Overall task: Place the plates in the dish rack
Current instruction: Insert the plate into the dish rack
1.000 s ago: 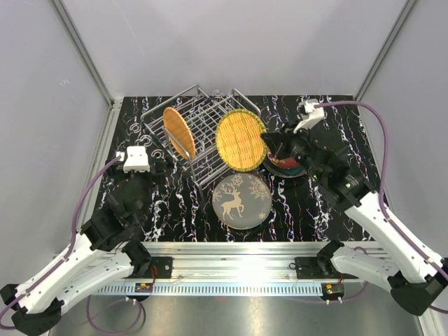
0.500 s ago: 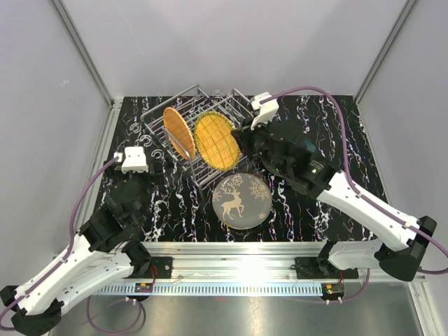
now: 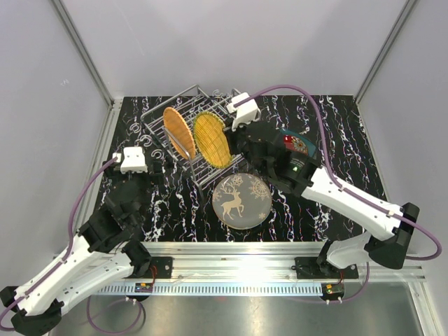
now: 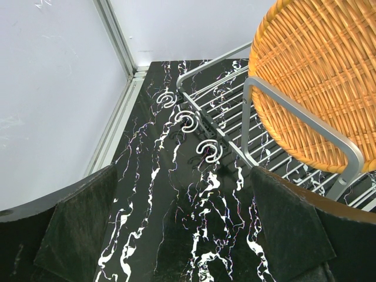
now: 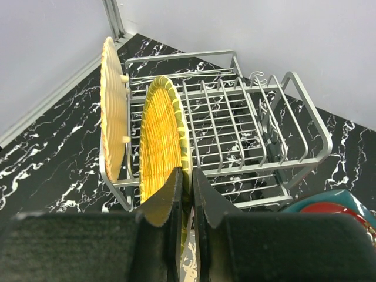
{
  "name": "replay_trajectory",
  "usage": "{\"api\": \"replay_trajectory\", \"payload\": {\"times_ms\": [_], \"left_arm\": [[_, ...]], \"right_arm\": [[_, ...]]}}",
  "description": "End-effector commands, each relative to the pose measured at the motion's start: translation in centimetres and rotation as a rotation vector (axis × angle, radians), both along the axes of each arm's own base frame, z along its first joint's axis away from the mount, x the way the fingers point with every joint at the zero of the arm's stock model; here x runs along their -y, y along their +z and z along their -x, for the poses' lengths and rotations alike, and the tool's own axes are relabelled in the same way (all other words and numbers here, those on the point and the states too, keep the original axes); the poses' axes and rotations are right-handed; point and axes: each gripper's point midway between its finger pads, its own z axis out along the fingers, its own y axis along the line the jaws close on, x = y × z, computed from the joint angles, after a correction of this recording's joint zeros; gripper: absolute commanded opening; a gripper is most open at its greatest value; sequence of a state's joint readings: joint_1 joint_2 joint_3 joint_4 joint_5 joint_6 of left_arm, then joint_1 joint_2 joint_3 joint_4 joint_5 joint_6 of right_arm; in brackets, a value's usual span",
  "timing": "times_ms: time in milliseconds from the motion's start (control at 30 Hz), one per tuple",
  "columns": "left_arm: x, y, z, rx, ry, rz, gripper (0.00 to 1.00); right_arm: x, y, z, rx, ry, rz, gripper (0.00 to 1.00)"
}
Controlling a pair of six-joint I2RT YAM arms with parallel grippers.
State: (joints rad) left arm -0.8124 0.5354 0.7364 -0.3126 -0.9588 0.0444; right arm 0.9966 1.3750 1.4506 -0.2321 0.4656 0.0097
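Observation:
The silver wire dish rack [image 3: 203,103] stands at the back left of the table. An orange woven plate [image 3: 178,131] stands on edge in it, close up in the left wrist view [image 4: 317,70]. My right gripper [image 5: 187,194] is shut on the rim of a yellow woven plate [image 5: 161,141], which it holds on edge over the rack [image 5: 235,123] just right of the orange plate [image 5: 111,117]. A grey plate with a white reindeer [image 3: 241,201] lies flat in front of the rack. My left gripper [image 4: 182,235] is open and holds nothing, well above the table left of the rack [image 4: 294,108].
A stack with a teal plate and a red one on top [image 3: 297,142] lies right of the rack, partly behind my right arm; its edge shows in the right wrist view [image 5: 335,202]. Three wire hooks [image 4: 188,120] stick out from the rack's left end.
My right arm has carried the yellow plate left from over the stack to above the rack, turning it on edge beside the orange plate. The left arm has stayed still.

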Motion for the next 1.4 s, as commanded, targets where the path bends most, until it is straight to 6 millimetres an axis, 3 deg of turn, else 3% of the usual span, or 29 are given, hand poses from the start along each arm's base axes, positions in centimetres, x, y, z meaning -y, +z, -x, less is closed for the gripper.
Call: {"api": "replay_trajectory", "payload": {"times_ms": [0,300,833,1367], "left_arm": [[-0.5,2.1,0.2,0.057,0.014,0.069,0.99],[-0.4,2.2,0.3,0.061,0.007,0.075,0.99],[-0.3,2.1,0.3,0.06,0.001,0.078,0.99],[-0.1,2.0,0.2,0.055,-0.005,0.074,0.99]], "right_arm": [[0.1,4.7,-0.4,0.106,-0.056,-0.045,0.0],[-2.4,5.4,-1.6,0.124,-0.051,-0.01,0.0],[-6.6,3.7,-4.2,0.122,-0.046,0.038,0.0],[-9.0,2.0,-5.8,0.12,-0.055,0.055,0.03]]}}
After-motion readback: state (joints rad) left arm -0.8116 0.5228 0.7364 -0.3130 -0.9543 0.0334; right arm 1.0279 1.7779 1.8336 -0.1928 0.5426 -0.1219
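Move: The yellow plate, held by its near right edge in the right hand, is bound for the slot just right of the orange wicker plate: about 6 cm ahead, 9 cm to the hand's left and 5 cm below. The wicker plate stands about 5 cm ahead and 12 cm left. On the table some 35 cm down, the reindeer plate lies about 8 cm back and 4 cm right. From the left hand the slot is roughly 13 cm ahead, 14 cm right and a little higher. The yellow plate is carried upright over the rack's upper tier towards the orange wicker plate, the right hand going about 8.5 cm left and 5.5 cm forward. After a small lift of about 1 cm it comes back to its starting height and slides on level, slowing, while the wrist rolls some 5 degrees left side down. The fingers keep their pinch on the plate's edge. ##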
